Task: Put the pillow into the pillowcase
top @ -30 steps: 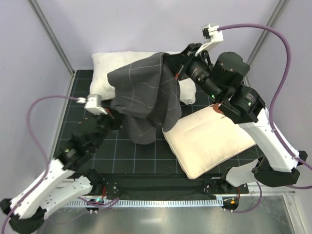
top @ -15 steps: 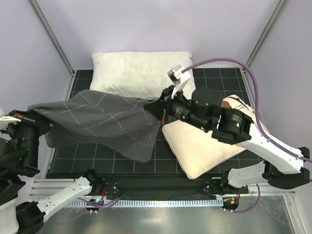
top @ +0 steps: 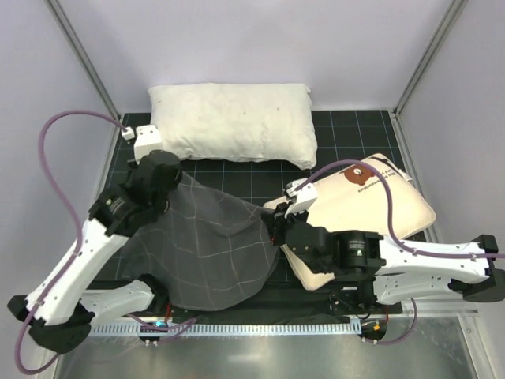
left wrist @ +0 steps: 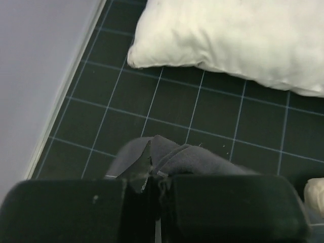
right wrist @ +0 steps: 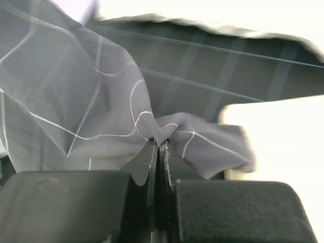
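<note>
The dark grey grid-patterned pillowcase [top: 209,249] hangs spread between my grippers above the mat at front centre-left. My left gripper [top: 175,183] is shut on its far left corner; the pinched fabric [left wrist: 167,157] shows in the left wrist view. My right gripper [top: 276,229] is shut on its right edge, with the pinched fabric [right wrist: 162,134] bunched between the fingers. The cream quilted pillow [top: 371,209] with its bear print lies at right, partly under my right arm, its left end next to the pillowcase. It also shows as a blurred cream shape in the right wrist view [right wrist: 276,136].
A larger plain white pillow [top: 233,122] lies along the back of the black grid mat [top: 260,178], and shows in the left wrist view [left wrist: 238,35]. The enclosure's left wall [left wrist: 35,76] and frame posts stand close by.
The right arm swung down with the pillowcase while the left shifted sideways: it was held high over the white pillow, then stretched out leftward, and now hangs spread low at the front left beside the cream pillow.
</note>
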Available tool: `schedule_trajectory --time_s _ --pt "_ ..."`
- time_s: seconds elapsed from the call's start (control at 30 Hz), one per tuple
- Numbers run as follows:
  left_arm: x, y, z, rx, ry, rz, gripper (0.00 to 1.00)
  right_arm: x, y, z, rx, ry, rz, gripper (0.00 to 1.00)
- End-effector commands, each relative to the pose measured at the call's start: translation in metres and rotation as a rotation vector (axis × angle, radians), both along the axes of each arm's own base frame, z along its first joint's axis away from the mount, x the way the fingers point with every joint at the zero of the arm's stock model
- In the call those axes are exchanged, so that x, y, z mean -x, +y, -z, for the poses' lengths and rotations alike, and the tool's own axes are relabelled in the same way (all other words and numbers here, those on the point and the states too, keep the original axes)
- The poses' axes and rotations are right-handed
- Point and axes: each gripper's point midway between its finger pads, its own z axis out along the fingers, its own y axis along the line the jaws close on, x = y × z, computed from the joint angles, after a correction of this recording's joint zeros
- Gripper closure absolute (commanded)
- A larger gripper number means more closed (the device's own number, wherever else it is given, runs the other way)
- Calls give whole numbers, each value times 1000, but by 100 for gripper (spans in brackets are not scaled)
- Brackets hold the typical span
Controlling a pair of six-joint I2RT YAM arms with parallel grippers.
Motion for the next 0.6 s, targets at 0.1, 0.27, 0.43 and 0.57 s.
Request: schedule_trajectory --time_s 0.1,0.27,0.43,0.57 --pt "-65 19 51 272 50 -161 100 -41 -32 -1 -37 -107 433 94" --pt "-95 53 78 271 34 -280 100 -64 -12 38 107 -12 391 44" --pt "-125 54 118 195 124 -303 91 -92 -14 67 87 68 227 21" --pt "-139 62 132 150 125 -358 70 -98 -31 56 62 46 118 9"
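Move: Both grippers already pinch the pillowcase, spread in the air between them. The bare table for the left corner lies about 17 cm ahead of the left hand, 6 left and 32 below; the white pillow's middle is some 37 cm ahead and 14 right. For the right corner, the table spot is roughly 14 cm ahead of the right hand, 2 left and 28 below, with the printed cushion about 15 cm ahead and 26 right. Cast the pillowcase down and outward: swing the left gripper about 15 cm down and 12 forward, drifting left towards the white pillow's left end, turning counter-clockwise and tipping down, its fingers starting to part only at the end. Meanwhile drive the right gripper forward and down, roughly 10 cm each, veering right and turning clockwise, and open it wide early on to let go of its corner. ##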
